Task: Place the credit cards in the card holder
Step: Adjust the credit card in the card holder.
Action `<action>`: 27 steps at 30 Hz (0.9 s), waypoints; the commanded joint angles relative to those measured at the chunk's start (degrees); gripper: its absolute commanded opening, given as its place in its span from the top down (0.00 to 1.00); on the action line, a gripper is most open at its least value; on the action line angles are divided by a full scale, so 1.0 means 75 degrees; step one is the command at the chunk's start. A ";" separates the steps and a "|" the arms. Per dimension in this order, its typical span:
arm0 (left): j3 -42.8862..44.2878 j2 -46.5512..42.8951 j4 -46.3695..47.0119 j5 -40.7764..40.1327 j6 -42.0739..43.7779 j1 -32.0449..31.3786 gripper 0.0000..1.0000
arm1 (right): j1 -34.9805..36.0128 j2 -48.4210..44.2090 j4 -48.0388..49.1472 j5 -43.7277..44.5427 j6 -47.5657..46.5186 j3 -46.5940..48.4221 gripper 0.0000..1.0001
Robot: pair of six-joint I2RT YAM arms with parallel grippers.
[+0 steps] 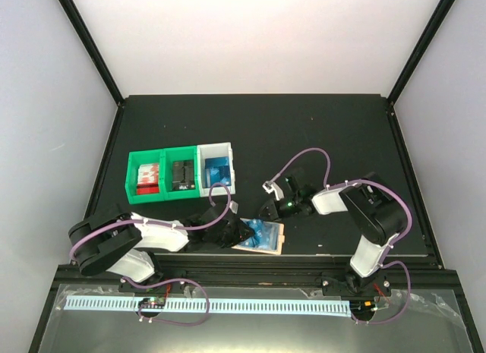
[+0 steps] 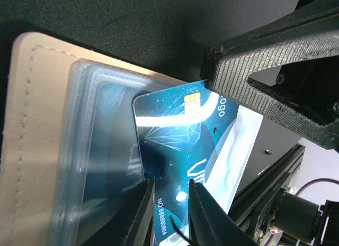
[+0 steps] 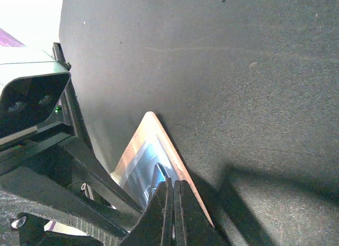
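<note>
The tan card holder [image 1: 278,239] lies open near the table's front edge, its clear sleeves facing up. A blue credit card [image 2: 169,124] with a gold chip sits partly inside a sleeve of the card holder [image 2: 37,124]. My left gripper [image 2: 170,182] stands over that card's outer end, its fingers a narrow gap apart with the card's number showing between them. My right gripper [image 3: 172,181] is shut, and its tips meet the card holder [image 3: 151,130] beside the card's raised edge [image 3: 157,166]. In the top view the left gripper [image 1: 241,233] and right gripper [image 1: 266,215] flank the card [image 1: 264,233].
Two green bins [image 1: 148,174] and a white bin [image 1: 216,152] stand in a row behind the left arm. The white bin holds blue cards [image 1: 216,173]. A black rail [image 1: 250,262] borders the table just in front of the holder.
</note>
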 commanded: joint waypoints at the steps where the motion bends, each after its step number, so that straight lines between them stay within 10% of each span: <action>1: -0.0171 -0.0055 -0.1114 -0.0519 0.0119 0.0064 0.77 | -0.0093 -0.0073 0.0681 -0.0110 0.0286 -0.0179 0.99; 27: -0.0680 0.0080 0.0909 0.0509 -0.0024 0.0450 0.57 | -0.0280 -0.0093 0.2941 -0.1428 0.1535 -0.0823 0.99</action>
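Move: The right fingers are already shut on one corner of the credit card; its middle lies about 5 cm back and 2 cm left of them, roughly 1 cm lower. The card holder under it is centred some 7 cm back and 2 cm left. From the left gripper, which sits over the card, the card's middle is about 2 cm right, 1 cm lower and level fore-and-aft, and the white tray some 18 cm ahead and 10 cm left. Keep the right fingers shut on the card's corner and draw it up off the card holder by a bit over 2 cm, tilting the fingertips upward some 10 degrees. Meanwhile raise the left gripper about 1 cm just above the holder and spread its fingers from nearly closed to almost half open, one to each side of the card's near part. ##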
